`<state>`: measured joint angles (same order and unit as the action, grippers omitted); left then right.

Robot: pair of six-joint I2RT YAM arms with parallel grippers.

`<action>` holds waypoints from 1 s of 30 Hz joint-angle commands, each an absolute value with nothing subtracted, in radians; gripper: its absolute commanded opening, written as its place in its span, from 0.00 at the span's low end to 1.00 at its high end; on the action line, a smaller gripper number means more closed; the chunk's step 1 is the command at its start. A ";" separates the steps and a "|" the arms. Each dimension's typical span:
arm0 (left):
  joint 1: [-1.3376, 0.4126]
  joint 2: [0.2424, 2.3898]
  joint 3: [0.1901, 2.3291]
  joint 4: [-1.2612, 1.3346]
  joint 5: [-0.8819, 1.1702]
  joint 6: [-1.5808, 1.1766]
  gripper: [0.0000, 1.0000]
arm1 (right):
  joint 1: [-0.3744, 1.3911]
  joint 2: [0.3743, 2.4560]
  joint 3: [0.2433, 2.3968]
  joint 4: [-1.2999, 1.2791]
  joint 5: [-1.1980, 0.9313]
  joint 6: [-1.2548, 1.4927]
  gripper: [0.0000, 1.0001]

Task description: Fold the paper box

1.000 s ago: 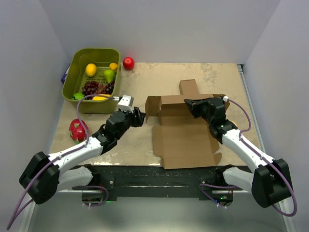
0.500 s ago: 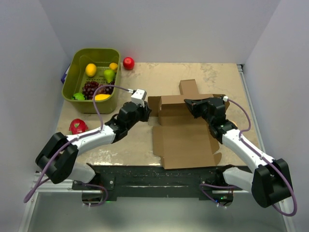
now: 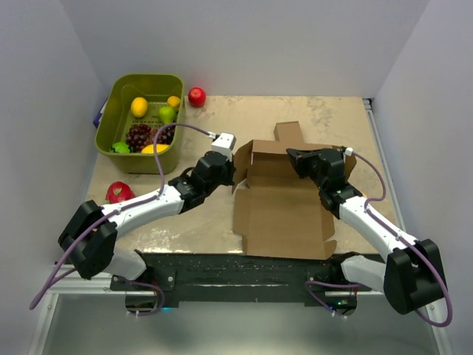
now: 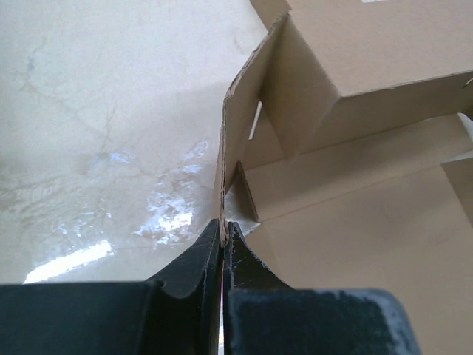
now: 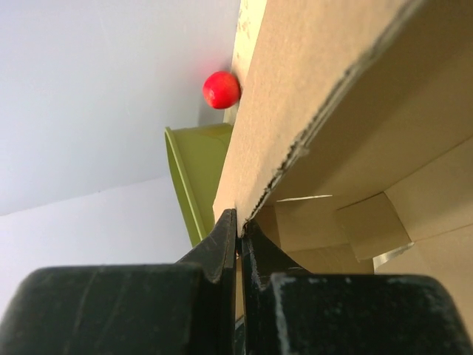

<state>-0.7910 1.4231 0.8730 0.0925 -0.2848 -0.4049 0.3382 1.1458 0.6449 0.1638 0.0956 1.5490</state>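
Note:
The paper box (image 3: 284, 207) is a large brown cardboard piece on the table's right half, its base flat and its far and left walls raised. My left gripper (image 3: 230, 171) is shut on the edge of the upright left side flap (image 4: 240, 140), seen edge-on between the black fingers (image 4: 194, 266) in the left wrist view. My right gripper (image 3: 295, 159) is shut on the raised far wall (image 5: 295, 96) of the paper box, whose torn corrugated edge runs up out of the fingers (image 5: 260, 255) in the right wrist view. A tab (image 3: 288, 132) sticks out beyond the far wall.
A green basket (image 3: 140, 122) with several fruits stands at the back left. A red apple (image 3: 196, 96) lies beside it, and a red dragon fruit (image 3: 118, 192) lies near the left arm. The table's front edge (image 3: 244, 255) runs just below the paper box.
My left gripper moved right to the paper box's left flap and closed on it. The flap now stands more upright. The right gripper kept its hold and barely moved.

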 commanded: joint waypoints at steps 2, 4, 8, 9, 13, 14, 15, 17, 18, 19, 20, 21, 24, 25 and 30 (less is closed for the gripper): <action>-0.824 1.420 0.948 0.124 -0.267 -0.506 0.00 | 0.354 1.163 0.597 0.117 0.081 1.493 0.00; -0.837 1.419 0.956 0.126 -0.267 -0.514 0.00 | 0.353 1.163 0.591 0.123 0.081 1.491 0.00; -0.854 1.431 0.976 0.120 -0.273 -0.514 0.00 | 0.353 1.164 0.584 0.124 0.081 1.489 0.00; -0.856 1.439 0.982 0.115 -0.270 -0.514 0.00 | 0.353 1.163 0.584 0.124 0.078 1.488 0.00; -0.864 1.456 0.977 0.110 -0.262 -0.509 0.03 | 0.353 1.164 0.583 0.124 0.084 1.483 0.00; -0.864 1.457 0.974 0.103 -0.287 -0.499 0.09 | 0.353 1.163 0.581 0.121 0.084 1.483 0.00; -0.865 1.451 0.956 0.097 -0.305 -0.491 0.26 | 0.353 1.163 0.580 0.121 0.084 1.482 0.00; -0.871 1.428 0.928 0.081 -0.372 -0.476 0.40 | 0.353 1.158 0.580 0.120 0.084 1.482 0.00; -0.877 1.396 0.889 0.077 -0.397 -0.476 0.48 | 0.353 1.155 0.580 0.118 0.086 1.482 0.00; -0.890 1.378 0.865 0.069 -0.420 -0.480 0.50 | 0.354 1.154 0.580 0.118 0.086 1.480 0.00; -0.896 1.343 0.839 0.074 -0.440 -0.503 0.52 | 0.353 1.154 0.581 0.120 0.086 1.482 0.00; -0.900 1.326 0.781 0.086 -0.436 -0.515 0.54 | 0.353 1.154 0.581 0.120 0.086 1.480 0.00; -0.942 1.293 0.680 0.149 -0.422 -0.574 0.54 | 0.354 1.154 0.581 0.120 0.075 1.480 0.00; -0.968 1.296 0.664 0.150 -0.431 -0.592 0.56 | 0.354 1.155 0.580 0.121 0.074 1.482 0.00; -1.002 1.365 0.627 0.176 -0.446 -0.646 0.53 | 0.353 1.158 0.571 0.129 0.072 1.483 0.00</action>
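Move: The left hand already pinches the free edge of the side flap, whose middle lies some 4 cm ahead and 2 cm to its right. The front panel's left strip is about 9 cm back, 1 cm right and 13 cm below. The right hand keeps the top panel pinched, its middle about 2 cm ahead and 2 cm right; from that hand the side flap is roughly 16 cm left, 2 cm back and 5 cm lower. Left hand eases the pinched flap 2.5 cm right, releases, withdraws 7 cm back and down; right keeps pinching. ##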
